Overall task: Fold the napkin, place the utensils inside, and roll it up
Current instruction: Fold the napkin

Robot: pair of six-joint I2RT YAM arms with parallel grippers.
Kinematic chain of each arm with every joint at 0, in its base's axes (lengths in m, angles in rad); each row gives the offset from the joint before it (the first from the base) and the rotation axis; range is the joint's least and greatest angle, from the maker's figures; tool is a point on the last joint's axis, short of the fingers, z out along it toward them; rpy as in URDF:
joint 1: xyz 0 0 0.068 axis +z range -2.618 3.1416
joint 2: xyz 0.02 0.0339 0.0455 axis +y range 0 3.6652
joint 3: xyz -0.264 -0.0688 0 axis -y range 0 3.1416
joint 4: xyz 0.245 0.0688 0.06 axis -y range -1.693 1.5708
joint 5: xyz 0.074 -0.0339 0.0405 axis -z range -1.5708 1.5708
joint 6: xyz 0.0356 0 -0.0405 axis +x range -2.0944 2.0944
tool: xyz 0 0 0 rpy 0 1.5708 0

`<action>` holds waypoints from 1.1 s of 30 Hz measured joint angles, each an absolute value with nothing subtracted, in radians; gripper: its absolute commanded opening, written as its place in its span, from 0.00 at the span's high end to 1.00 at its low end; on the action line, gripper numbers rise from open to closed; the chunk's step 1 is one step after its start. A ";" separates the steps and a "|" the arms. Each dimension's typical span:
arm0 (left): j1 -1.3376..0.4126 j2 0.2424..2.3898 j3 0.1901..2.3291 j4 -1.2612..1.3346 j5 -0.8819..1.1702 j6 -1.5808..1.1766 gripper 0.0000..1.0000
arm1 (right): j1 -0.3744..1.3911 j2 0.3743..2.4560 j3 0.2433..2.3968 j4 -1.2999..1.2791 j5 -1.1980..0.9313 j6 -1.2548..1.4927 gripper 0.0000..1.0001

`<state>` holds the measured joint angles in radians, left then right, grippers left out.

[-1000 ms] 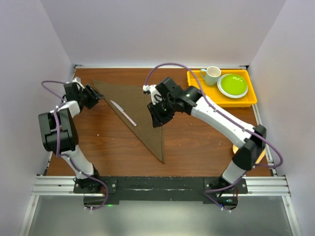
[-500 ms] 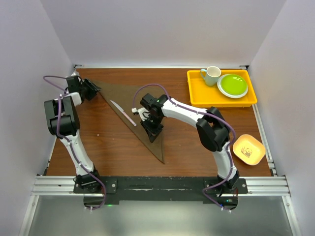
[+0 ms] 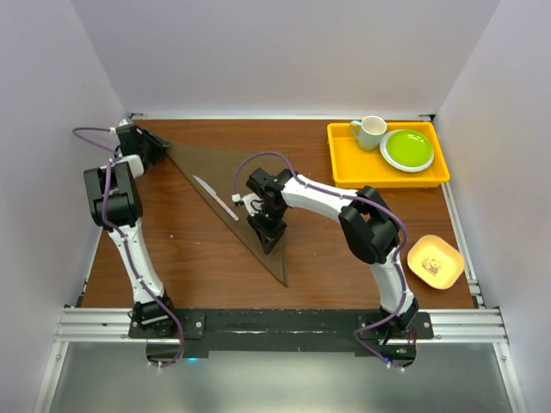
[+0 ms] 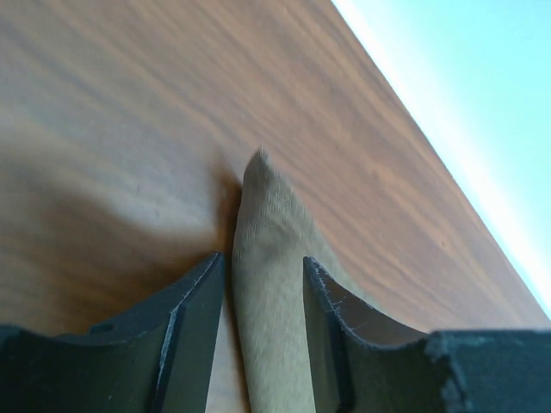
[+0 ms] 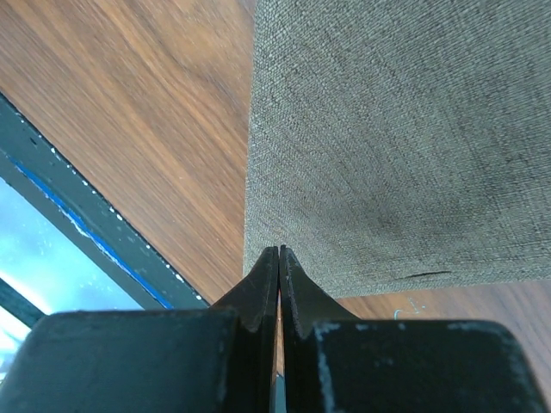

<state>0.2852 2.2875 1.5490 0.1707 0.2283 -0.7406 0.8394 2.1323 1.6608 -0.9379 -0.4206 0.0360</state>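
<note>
The dark brown napkin (image 3: pixel 250 176) lies folded into a long triangle on the wooden table. Its point reaches toward the near edge. The silver knife (image 3: pixel 215 198) rests on its left part, untouched. My left gripper (image 3: pixel 157 148) is at the napkin's far left corner. In the left wrist view it (image 4: pixel 263 258) stands open, its fingers either side of that cloth corner (image 4: pixel 267 224). My right gripper (image 3: pixel 269 231) is low at the napkin's right edge. In the right wrist view it (image 5: pixel 279 249) is shut, its tips meeting on the edge of the cloth (image 5: pixel 387 129).
A yellow tray (image 3: pixel 430 175) at the back right holds a pale cup (image 3: pixel 370 132) and a green plate (image 3: pixel 407 149). A small yellow bowl (image 3: pixel 435 261) sits near the right edge. White walls close in the table on three sides.
The right arm swung in and came down onto the napkin's right edge, and its jaws shut. The left gripper slid out to the napkin's far left corner and narrowed around it.
</note>
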 measured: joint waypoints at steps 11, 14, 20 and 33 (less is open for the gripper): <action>0.286 2.360 1.642 0.179 0.222 -0.748 0.73 | 0.839 2.133 1.594 -0.893 -0.460 0.051 1.00; 0.287 2.366 1.644 0.179 0.219 -0.748 0.82 | 0.839 2.133 1.554 -0.870 -0.464 0.065 1.00; 0.287 2.368 1.645 0.178 0.221 -0.732 0.95 | 0.833 2.119 1.491 -0.841 -0.492 0.100 1.00; 0.245 2.160 1.486 0.151 0.228 -0.630 0.99 | 0.767 2.037 1.320 -0.801 -0.537 0.181 1.00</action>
<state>0.2451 2.1597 1.4857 0.1513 0.2276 -0.6300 0.7673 2.0373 1.3201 -0.8005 -0.5369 0.1814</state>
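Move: The napkin's far-left corner lies just past the left hand's open fingers, about 3 cm ahead, 1 cm left and 1 cm below; the knife on the napkin is some 20 cm back and 21 cm to the right of that hand. From the right hand, the napkin's near corner is roughly 8 cm back, 5 cm right and 3 cm below, and the knife about 16 cm ahead and 17 cm left. The napkin's far-left corner is taken by the left hand, which eases about 2 cm forward, shuts its fingers on it, then lifts some 4 cm while drawing back and to the right. Near the opposite corner the right hand, fingers still shut, sinks onto the cloth while moving back, then drags it to the right, tipping some 15 degrees. ##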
